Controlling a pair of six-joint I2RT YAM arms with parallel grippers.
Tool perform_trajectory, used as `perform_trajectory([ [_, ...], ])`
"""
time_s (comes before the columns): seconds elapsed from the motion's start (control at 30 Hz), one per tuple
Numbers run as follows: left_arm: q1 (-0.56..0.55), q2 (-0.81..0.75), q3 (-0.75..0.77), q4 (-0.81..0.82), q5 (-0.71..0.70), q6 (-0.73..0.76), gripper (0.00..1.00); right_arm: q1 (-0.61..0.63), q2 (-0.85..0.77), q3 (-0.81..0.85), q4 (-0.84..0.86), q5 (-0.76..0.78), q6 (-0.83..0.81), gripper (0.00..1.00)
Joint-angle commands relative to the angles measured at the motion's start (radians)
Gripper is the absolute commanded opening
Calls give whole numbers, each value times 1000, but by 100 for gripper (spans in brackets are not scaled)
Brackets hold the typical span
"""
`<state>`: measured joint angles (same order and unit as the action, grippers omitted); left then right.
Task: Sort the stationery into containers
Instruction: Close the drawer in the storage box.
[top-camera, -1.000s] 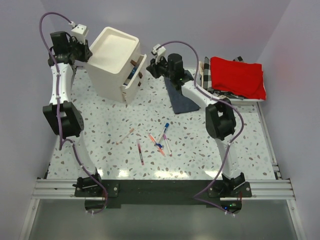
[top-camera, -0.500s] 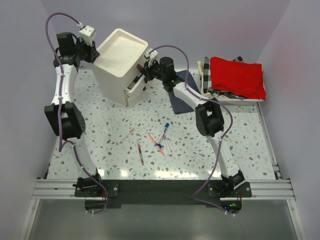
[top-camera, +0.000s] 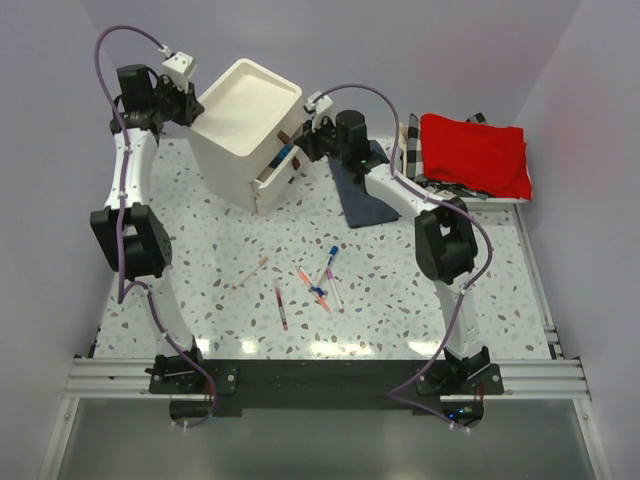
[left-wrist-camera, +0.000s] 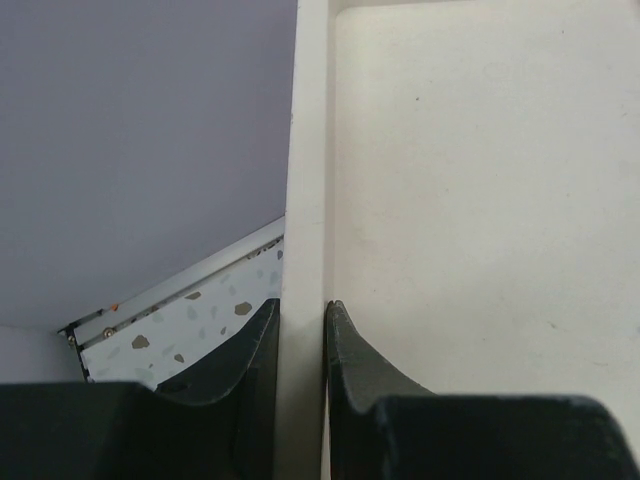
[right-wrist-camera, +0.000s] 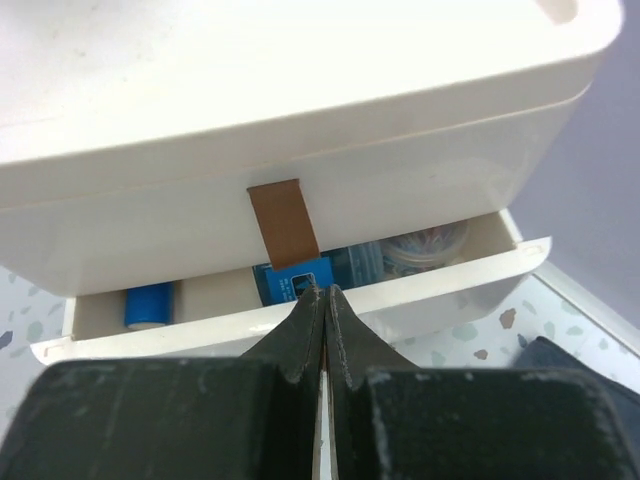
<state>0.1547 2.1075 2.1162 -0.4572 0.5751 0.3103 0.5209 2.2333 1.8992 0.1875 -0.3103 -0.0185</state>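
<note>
The cream-white drawer unit (top-camera: 240, 150) stands at the back left. My left gripper (top-camera: 194, 107) is shut on the rim (left-wrist-camera: 305, 200) of its tray-like top, one finger on each side of it. My right gripper (top-camera: 299, 148) is shut at the front wall of a part-open drawer (right-wrist-camera: 470, 275), on that drawer's pull tab. The brown tab (right-wrist-camera: 285, 222) of the drawer above hangs just over my fingertips (right-wrist-camera: 312, 300). In the open drawer lie a blue-capped stick (right-wrist-camera: 148, 305), a blue pack (right-wrist-camera: 345, 268) and a round roll (right-wrist-camera: 428, 240). Several pens (top-camera: 312, 285) lie on the table.
A dark blue folded cloth (top-camera: 362, 198) lies under the right arm. A red folded cloth (top-camera: 472, 150) sits in a checkered basket (top-camera: 410, 135) at the back right. Purple walls close in the back and sides.
The right gripper reached left to the drawer front, closed there and drew back a little to the right with the drawer. The drawer unit shifted right and turned slightly in the left gripper's hold.
</note>
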Motion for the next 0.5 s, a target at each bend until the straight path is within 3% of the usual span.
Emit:
perform_trajectory([
  [0.0, -76, 92, -90, -232, 118, 87, 0, -9, -43, -25, -5, -22, -20, 0],
  [0.47, -76, 57, -117, -235, 129, 82, 0, -7, 75, -2, -36, 0, -83, 0],
])
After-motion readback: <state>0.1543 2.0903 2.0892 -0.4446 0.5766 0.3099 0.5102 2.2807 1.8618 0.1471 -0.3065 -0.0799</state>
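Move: The open drawer's brown handle, mid-front, lies from the closed right fingers about 3 cm left, 1 cm ahead and some 8 cm below. The upper drawer's handle is about 5 cm ahead and 6 cm left, almost level in height; the blue box inside sits 4 cm ahead, 6 cm left, 7 cm down. The dark cloth lies 17 cm right, 5 cm back. From the left hand the handle is 23 cm right, 7 cm back, 13 cm below. The left fingers keep their pinch on the storage box's top rim, holding almost still. With no touch visible yet, the right hand stays shut, rises barely 1 cm, then sinks to about 6 cm below its start, down in front of the drawer's front towards the handle, drifting 1 cm right and tipping its fingers down some 5 degrees. ##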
